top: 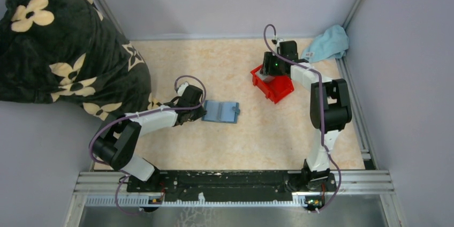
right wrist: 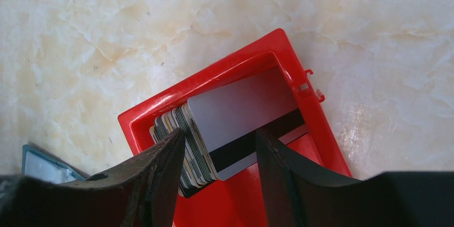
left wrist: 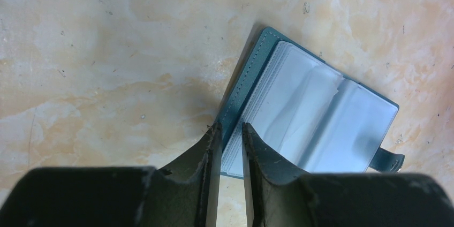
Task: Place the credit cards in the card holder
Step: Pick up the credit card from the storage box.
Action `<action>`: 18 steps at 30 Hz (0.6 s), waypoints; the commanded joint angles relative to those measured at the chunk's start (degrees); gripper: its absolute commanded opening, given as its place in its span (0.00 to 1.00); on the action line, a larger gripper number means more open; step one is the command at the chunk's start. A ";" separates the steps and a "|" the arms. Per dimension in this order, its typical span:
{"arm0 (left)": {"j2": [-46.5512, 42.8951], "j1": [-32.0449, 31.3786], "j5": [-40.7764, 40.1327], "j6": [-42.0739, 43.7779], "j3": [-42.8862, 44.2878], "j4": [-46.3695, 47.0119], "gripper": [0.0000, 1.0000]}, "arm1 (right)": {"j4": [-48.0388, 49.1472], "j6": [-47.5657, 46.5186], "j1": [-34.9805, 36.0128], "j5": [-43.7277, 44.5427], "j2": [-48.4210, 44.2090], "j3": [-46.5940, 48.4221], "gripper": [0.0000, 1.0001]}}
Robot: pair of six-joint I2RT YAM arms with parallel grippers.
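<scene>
The teal card holder (top: 220, 112) lies open and flat near the middle of the table, its clear sleeves facing up (left wrist: 316, 114). My left gripper (top: 202, 111) is at its left edge, its fingers almost together over the holder's near corner (left wrist: 230, 130); a thin slit stays between them. The credit cards (right wrist: 241, 104) stand as a stack of several in the red bin (right wrist: 214, 77); the front one is grey with a black stripe. My right gripper (right wrist: 219, 141) is open over the bin (top: 278, 90), one finger on each side of the front cards, touching nothing I can see.
A light blue cloth (top: 327, 43) lies in the far right corner. A dark flowered blanket (top: 59, 50) covers the far left. Grey walls close the table on three sides. A corner of the card holder (right wrist: 43, 165) shows in the right wrist view.
</scene>
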 commanded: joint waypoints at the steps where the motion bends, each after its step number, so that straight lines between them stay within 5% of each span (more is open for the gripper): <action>1: 2.57 -0.52 1.26 0.83 -0.99 -7.02 0.28 | 2.04 -0.56 0.52 -1.20 -0.42 0.90 0.50; 6: 2.61 -0.52 1.48 0.88 -0.94 -6.95 0.28 | 2.48 0.05 0.65 -2.56 -0.79 0.18 0.33; 18: 2.24 -0.55 2.09 0.57 -1.28 -6.64 0.27 | 1.80 0.05 3.21 -0.73 -4.45 -0.18 0.32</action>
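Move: Just under the right fingertips, the grey credit card lies face up in the storage box, its middle about 2 cm to the right, 1 cm ahead and 1 cm below. The stack's striped edges show about 2 cm left and 1 cm back; the box's middle is some 3 cm back and 4 cm right. The card holder lies roughly 15 cm left and 13 cm back. From the left hand the card is about 12 cm ahead and 21 cm right. Closing from about half open to a third, the right fingers draw together over the grey card, one tip ending at its left edge beside the stack, the other over its dark stripe. After rising barely half a centimetre, the hand slides about 2 cm left with its wrist steady, dragging the storage box along. ##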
